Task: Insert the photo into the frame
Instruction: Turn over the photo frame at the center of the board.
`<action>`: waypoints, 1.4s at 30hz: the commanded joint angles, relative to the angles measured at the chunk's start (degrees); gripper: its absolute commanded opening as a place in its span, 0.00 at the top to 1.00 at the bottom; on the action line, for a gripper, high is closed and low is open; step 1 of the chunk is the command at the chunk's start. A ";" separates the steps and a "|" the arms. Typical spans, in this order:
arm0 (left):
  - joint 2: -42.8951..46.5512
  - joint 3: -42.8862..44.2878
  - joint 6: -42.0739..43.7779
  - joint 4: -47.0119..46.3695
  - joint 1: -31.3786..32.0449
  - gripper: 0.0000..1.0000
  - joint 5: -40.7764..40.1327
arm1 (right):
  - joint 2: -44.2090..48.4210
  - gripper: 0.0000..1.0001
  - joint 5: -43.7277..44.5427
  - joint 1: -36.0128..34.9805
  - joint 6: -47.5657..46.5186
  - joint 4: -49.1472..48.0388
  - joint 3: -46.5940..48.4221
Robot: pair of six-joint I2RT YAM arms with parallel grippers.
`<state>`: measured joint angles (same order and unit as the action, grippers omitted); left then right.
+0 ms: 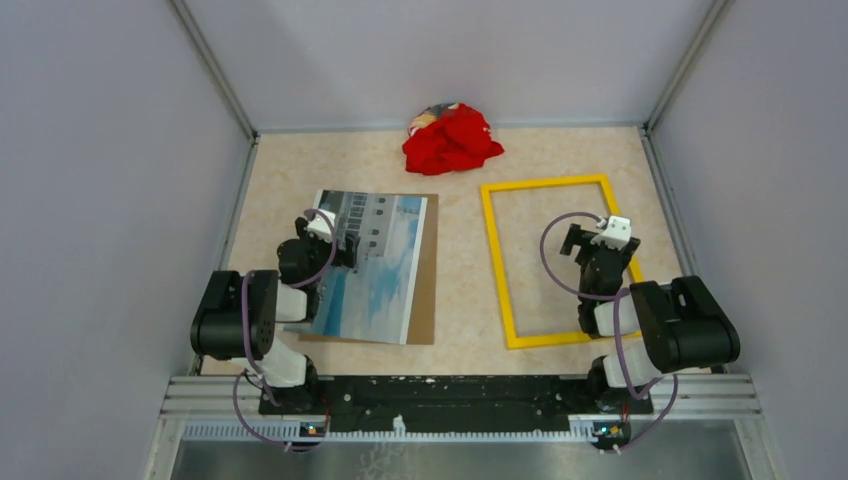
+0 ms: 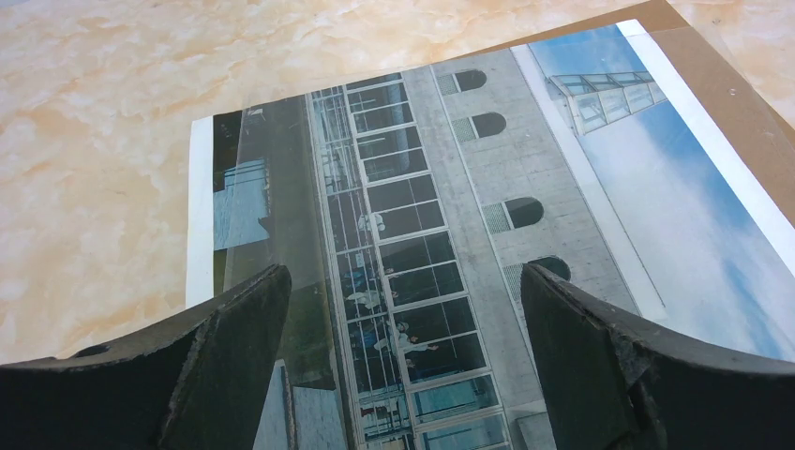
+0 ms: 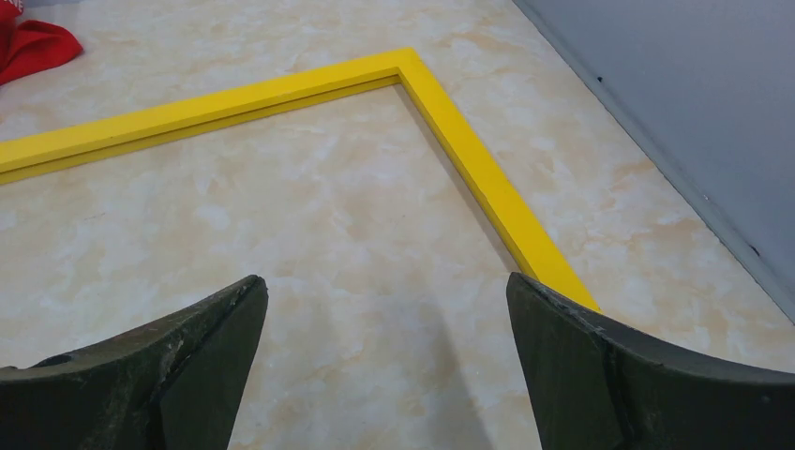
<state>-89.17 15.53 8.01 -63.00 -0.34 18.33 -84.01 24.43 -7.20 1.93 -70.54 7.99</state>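
The photo (image 1: 385, 262), a print of a white building under blue sky, lies face up on a brown backing panel (image 1: 428, 290) left of centre. My left gripper (image 1: 340, 242) hovers open above the photo's left part; the left wrist view shows the photo (image 2: 450, 234) between the spread fingertips (image 2: 253, 319). The yellow frame (image 1: 497, 250) lies flat on the table at the right, empty inside. Open as well, my right gripper (image 1: 590, 240) hangs over the frame's right side. In the right wrist view the frame's far right corner (image 3: 412, 70) shows ahead of the jaws, and bare table lies between them.
A crumpled red cloth (image 1: 452, 138) lies at the back, near the far wall. Grey walls enclose the table on three sides, with the right wall (image 3: 675, 84) close to the frame. A metal rail (image 1: 460, 395) runs along the near edge.
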 commanded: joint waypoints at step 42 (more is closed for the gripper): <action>6.27 47.44 3.83 82.17 -5.87 0.01 7.42 | 7.19 0.01 -3.80 -22.11 26.37 88.80 43.90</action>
<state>-83.57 59.59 9.80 13.93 -5.74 23.73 -75.07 22.74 -25.67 30.87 13.26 49.28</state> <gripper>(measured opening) 0.987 0.985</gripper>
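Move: The yellow frame's left bar, at its middle, lies some 21 cm to the right gripper's left, about 4 cm back and 8 cm below. The frame's far bar is around 14 cm ahead of that gripper and 5 cm left; the right bar is some 7 cm to its right, level with it. From the left gripper, the left bar lies about 37 cm right and 5 cm back; the photo's middle is some 5 cm right, 6 cm back and 7 cm below. Lift the right gripper steeply about 17 cm, then swing it left some 14 cm across the frame's opening towards the left bar while sinking most of that height again, tipping the open fingers down some 30 degrees and rolling its left side up. Raise the open left gripper up and forward, then ease it back and down over the photo's far-left part, fingers tilting down, and touch nothing. ##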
